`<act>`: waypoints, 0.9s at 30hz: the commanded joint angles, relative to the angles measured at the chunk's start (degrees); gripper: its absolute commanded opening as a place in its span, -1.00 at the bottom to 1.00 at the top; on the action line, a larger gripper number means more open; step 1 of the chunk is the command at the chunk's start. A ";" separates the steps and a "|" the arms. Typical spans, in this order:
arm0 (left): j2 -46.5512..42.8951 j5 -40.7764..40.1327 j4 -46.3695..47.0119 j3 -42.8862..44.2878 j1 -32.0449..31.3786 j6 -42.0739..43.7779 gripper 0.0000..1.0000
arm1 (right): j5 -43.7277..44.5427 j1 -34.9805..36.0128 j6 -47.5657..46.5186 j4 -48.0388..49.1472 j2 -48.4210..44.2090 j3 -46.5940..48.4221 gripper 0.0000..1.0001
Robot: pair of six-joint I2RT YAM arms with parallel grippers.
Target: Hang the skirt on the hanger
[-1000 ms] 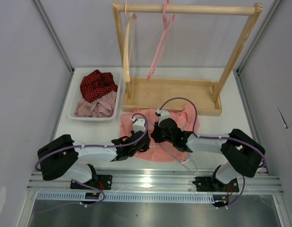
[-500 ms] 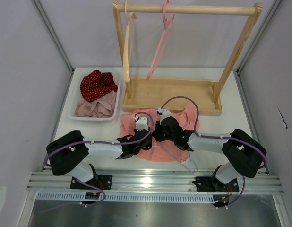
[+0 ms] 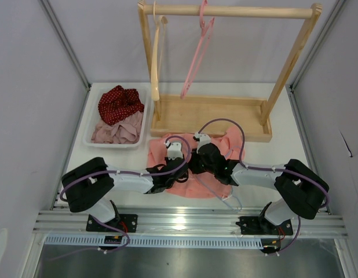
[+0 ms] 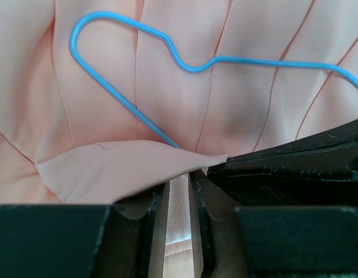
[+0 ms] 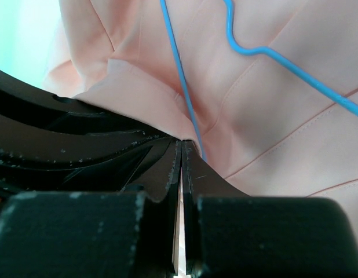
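The salmon-pink skirt [image 3: 193, 186] lies spread on the table in front of the rack. On it rests the pale blue hanger [image 4: 254, 58], its notched shoulder end toward the upper left in the left wrist view; the same hanger [image 5: 257, 51] shows in the right wrist view. My right gripper [image 3: 196, 164] is shut on a raised fold of the skirt [image 4: 109, 168] that drapes over the hanger's wire, and its black fingers [image 4: 295, 168] pinch the fold's tip. My left gripper [image 4: 179, 176] sits just beside it, jaws a narrow gap apart, tips under the fold's edge.
A white tray [image 3: 89, 138] at the left holds a red dotted cloth [image 3: 118, 103] and a mauve cloth [image 3: 118, 132]. Behind the skirt stands a wooden rack [image 3: 225, 10] carrying a pink hanger [image 3: 196, 58] and a wooden hanger [image 3: 156, 63]; its base [image 3: 208, 116] borders the skirt.
My left arm has moved slightly, its gripper still beside the right one at the skirt's fold, and its jaws have narrowed. The right gripper has stayed shut in place.
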 commanded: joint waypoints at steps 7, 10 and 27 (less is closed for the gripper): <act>2.37 -1.45 2.52 1.75 0.72 -1.50 -0.61 | 0.06 -0.42 -0.42 -0.51 -2.04 -0.40 -1.00; 2.90 -1.37 2.17 2.02 0.72 -1.84 -0.67 | -0.03 -0.60 -0.42 -0.43 -2.13 -0.49 -1.00; -3.78 8.03 1.03 -0.26 0.81 0.61 -1.00 | -0.03 -1.83 -0.69 0.01 -1.86 -0.32 -1.00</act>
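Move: The skirt's raised waist edge is already between the left hand's half-open fingers, roughly 1 cm ahead of the hand point. The near-left corner of the blue hanger lies on the cloth about 7 cm ahead, 2 cm to the left and 2 cm below; the wooden stand's base is some 19 cm ahead and 12 cm to the right. The right hand already pinches that same skirt edge at its fingertips, with the hanger corner about 7 cm ahead and 5 cm to its left. The left hand eases about 1 cm to the right and slightly down, its fingers closing fully on the skirt edge just beside the right gripper's tips, and once they are shut it begins to lift a little and draws slightly back, still edging right. The right gripper stays shut, keeps its pinch on the same edge and drifts about 1 cm to the right with it, neither wrist turning noticeably. ##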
